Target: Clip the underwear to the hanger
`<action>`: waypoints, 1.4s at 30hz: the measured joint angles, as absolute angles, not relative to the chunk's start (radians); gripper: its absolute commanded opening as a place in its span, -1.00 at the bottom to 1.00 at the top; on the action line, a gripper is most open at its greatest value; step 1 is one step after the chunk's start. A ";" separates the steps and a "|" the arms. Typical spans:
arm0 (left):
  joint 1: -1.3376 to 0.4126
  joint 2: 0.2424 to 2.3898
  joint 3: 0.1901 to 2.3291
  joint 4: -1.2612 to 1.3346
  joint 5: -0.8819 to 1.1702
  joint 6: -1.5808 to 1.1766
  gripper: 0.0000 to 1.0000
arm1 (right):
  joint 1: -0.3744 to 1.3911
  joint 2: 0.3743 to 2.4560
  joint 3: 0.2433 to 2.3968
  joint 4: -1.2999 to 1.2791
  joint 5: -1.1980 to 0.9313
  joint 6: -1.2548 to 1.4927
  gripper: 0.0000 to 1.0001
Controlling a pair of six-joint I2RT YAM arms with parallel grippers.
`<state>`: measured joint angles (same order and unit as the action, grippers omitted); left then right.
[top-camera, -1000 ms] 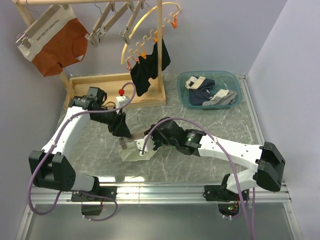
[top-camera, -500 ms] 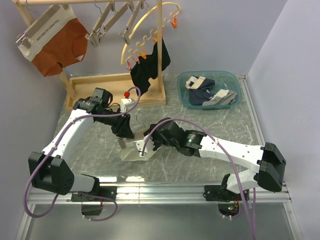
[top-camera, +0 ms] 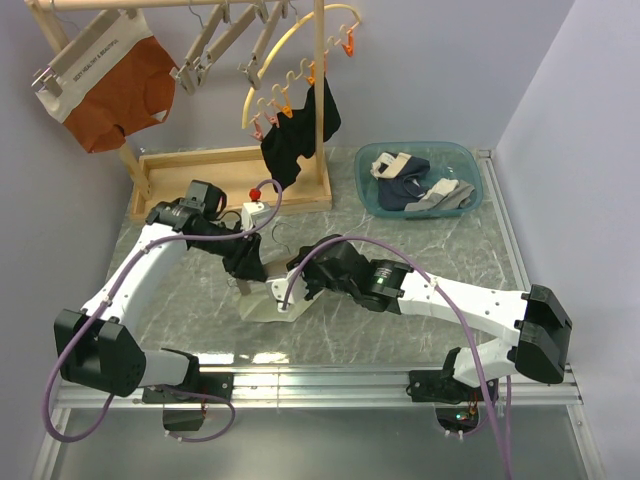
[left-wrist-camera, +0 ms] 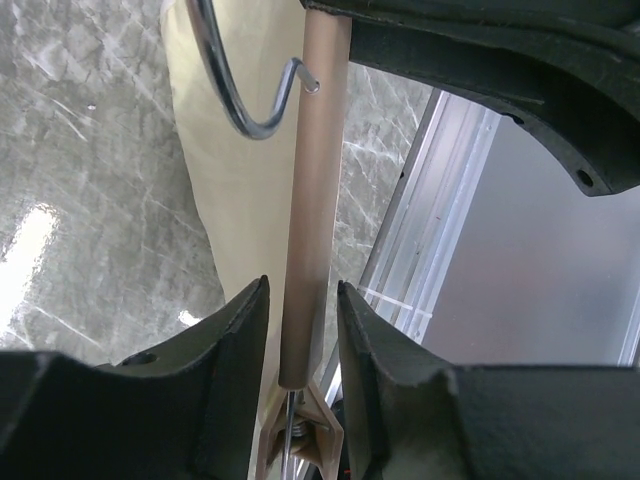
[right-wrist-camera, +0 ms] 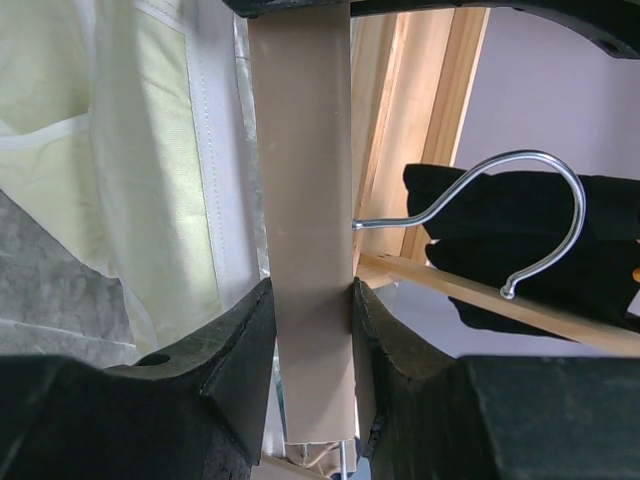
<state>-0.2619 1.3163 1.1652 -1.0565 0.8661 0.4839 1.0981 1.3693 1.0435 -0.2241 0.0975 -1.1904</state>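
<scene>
The cream-yellow underwear [top-camera: 262, 311] hangs from the hanger above the marble table between the two arms. The light-wood hanger [top-camera: 262, 293] is held just above it. My right gripper [top-camera: 300, 285] is shut on the bar's flat face [right-wrist-camera: 305, 200], its jaws pressed to both edges, with the metal hook [right-wrist-camera: 520, 200] to the right and the underwear [right-wrist-camera: 150, 150] behind. My left gripper [top-camera: 248, 268] straddles the bar's other end [left-wrist-camera: 315, 180]. Its jaws stand narrow, with the end clip [left-wrist-camera: 300, 440] spanning the gap between them. The underwear [left-wrist-camera: 240, 200] and the hook [left-wrist-camera: 240, 110] lie beyond.
A wooden drying rack [top-camera: 200, 165] stands at the back left with rust-orange briefs [top-camera: 115, 90], spare hangers [top-camera: 230, 40] and a black garment [top-camera: 295, 135] on a yellow hoop. A blue basin [top-camera: 470, 160] of clothes sits back right. A metal rail [top-camera: 330, 385] runs along the near edge.
My left gripper has shifted slightly nearer and narrowed its jaws round the hanger's end. The right gripper has kept its hold on the bar and barely moved.
</scene>
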 measured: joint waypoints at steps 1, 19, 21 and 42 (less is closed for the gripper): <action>-0.263 1.316 1.165 -1.056 0.866 0.484 -0.28 | 1.098 1.369 1.045 -0.224 0.097 -1.189 -1.00; -0.169 1.231 1.131 -0.986 0.817 0.347 -0.99 | 1.090 1.366 1.053 -0.162 0.150 -1.145 0.91; -0.110 1.202 1.132 -0.980 0.778 0.327 -0.99 | 1.081 1.349 1.053 -0.155 0.153 -1.133 0.93; 0.339 1.538 2.012 -1.131 0.400 0.264 -0.99 | 0.910 1.212 1.055 -0.286 0.104 -0.949 1.00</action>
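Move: The hanger's bar already sits between the left gripper's open fingers, its middle about 4 cm to their right and 2 cm ahead; from the right gripper, which holds it, that middle is about 3 cm left and 1 cm ahead. The cream underwear hangs some 4 cm back, 2 cm right and 7 cm below the left hand. The orange underwear on the rack is roughly 28 cm ahead, 27 cm left and 15 cm up; the wooden tray is 25 cm ahead, 7 cm left, 18 cm down. Close the left fingers on the hanger's bar, then open the right gripper wide to let go and draw it off about 7 cm right, a little up and forward. Sweep the left hand with the hanger some 25 cm left, rising and reaching forward more steeply later on, towards the rack's left end by the orange underwear, turning the wrist roughly 60 degrees counter-clockwise. ##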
